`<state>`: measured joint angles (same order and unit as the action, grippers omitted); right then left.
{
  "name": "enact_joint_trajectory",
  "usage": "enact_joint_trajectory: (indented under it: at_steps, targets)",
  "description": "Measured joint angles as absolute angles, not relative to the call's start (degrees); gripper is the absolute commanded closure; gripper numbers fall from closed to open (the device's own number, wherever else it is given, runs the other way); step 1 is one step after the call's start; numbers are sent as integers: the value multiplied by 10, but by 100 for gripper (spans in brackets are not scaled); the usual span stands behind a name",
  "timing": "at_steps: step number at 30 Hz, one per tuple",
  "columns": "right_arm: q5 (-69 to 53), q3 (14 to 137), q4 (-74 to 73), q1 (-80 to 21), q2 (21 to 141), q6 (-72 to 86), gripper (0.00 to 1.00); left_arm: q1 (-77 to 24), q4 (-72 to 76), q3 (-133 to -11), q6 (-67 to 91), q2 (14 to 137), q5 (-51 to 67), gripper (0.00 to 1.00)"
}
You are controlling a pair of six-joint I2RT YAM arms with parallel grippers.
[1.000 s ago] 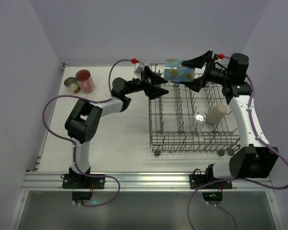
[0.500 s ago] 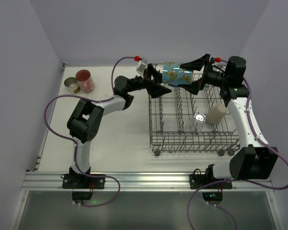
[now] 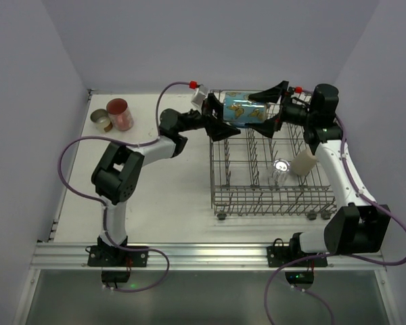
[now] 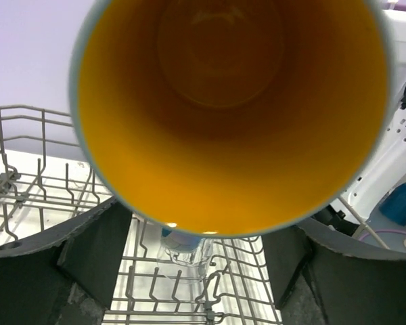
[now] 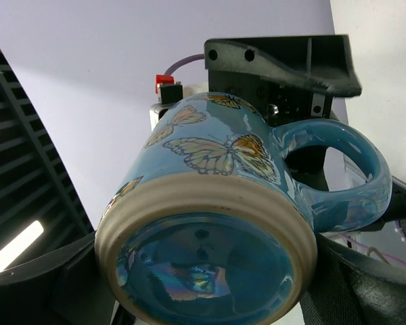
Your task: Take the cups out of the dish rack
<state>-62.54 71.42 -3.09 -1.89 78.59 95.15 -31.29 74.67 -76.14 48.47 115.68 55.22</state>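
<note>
My right gripper (image 3: 264,108) is shut on the blue patterned mug (image 3: 240,108) and holds it on its side above the far left corner of the dish rack (image 3: 257,196). The right wrist view shows the mug's base (image 5: 203,264). My left gripper (image 3: 220,116) is open, with its fingers on either side of the mug's mouth. The mug's orange inside (image 4: 230,115) fills the left wrist view. A clear glass tumbler (image 3: 281,169) and a plain beige cup (image 3: 306,161) stand in the rack. The pink patterned mug (image 3: 120,114) and a tan cup (image 3: 101,120) stand on the table at far left.
The rack's upright tines (image 4: 162,271) and the tumbler (image 4: 183,247) lie below the left gripper. The table's back wall is close behind both grippers. The white table (image 3: 169,196) stretches between the left arm and the rack.
My right gripper has carried the blue mug to the left, toward the left gripper. The left gripper's fingers now straddle the mug's mouth.
</note>
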Motion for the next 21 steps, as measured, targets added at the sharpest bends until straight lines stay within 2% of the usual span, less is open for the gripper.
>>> enact_joint_trajectory:
  at_steps: [10, 21]
  targets:
    - [-634, 696, 14, -24, 786, 996, 100, -313, 745, -710, 462, 1097, 552, 30]
    - [-639, 657, 105, -44, 783, 1075, 100, -313, 745, -685, 439, 1083, 533, 48]
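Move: The blue butterfly mug, still in the right gripper with its open rim towards the left gripper, has its middle about 5 cm right of the left hand, level fore and aft, some 5 cm above. From the right hand, the mug's middle is about 3 cm left and 1 cm ahead, the clear glass in the rack about 10 cm right, 5 cm back, and the beige cup some 16 cm right, 2 cm back, both roughly 30 cm below. Left fingers partly close at the mug's rim, shifting some 2 cm back, left and up; right keeps hold. ##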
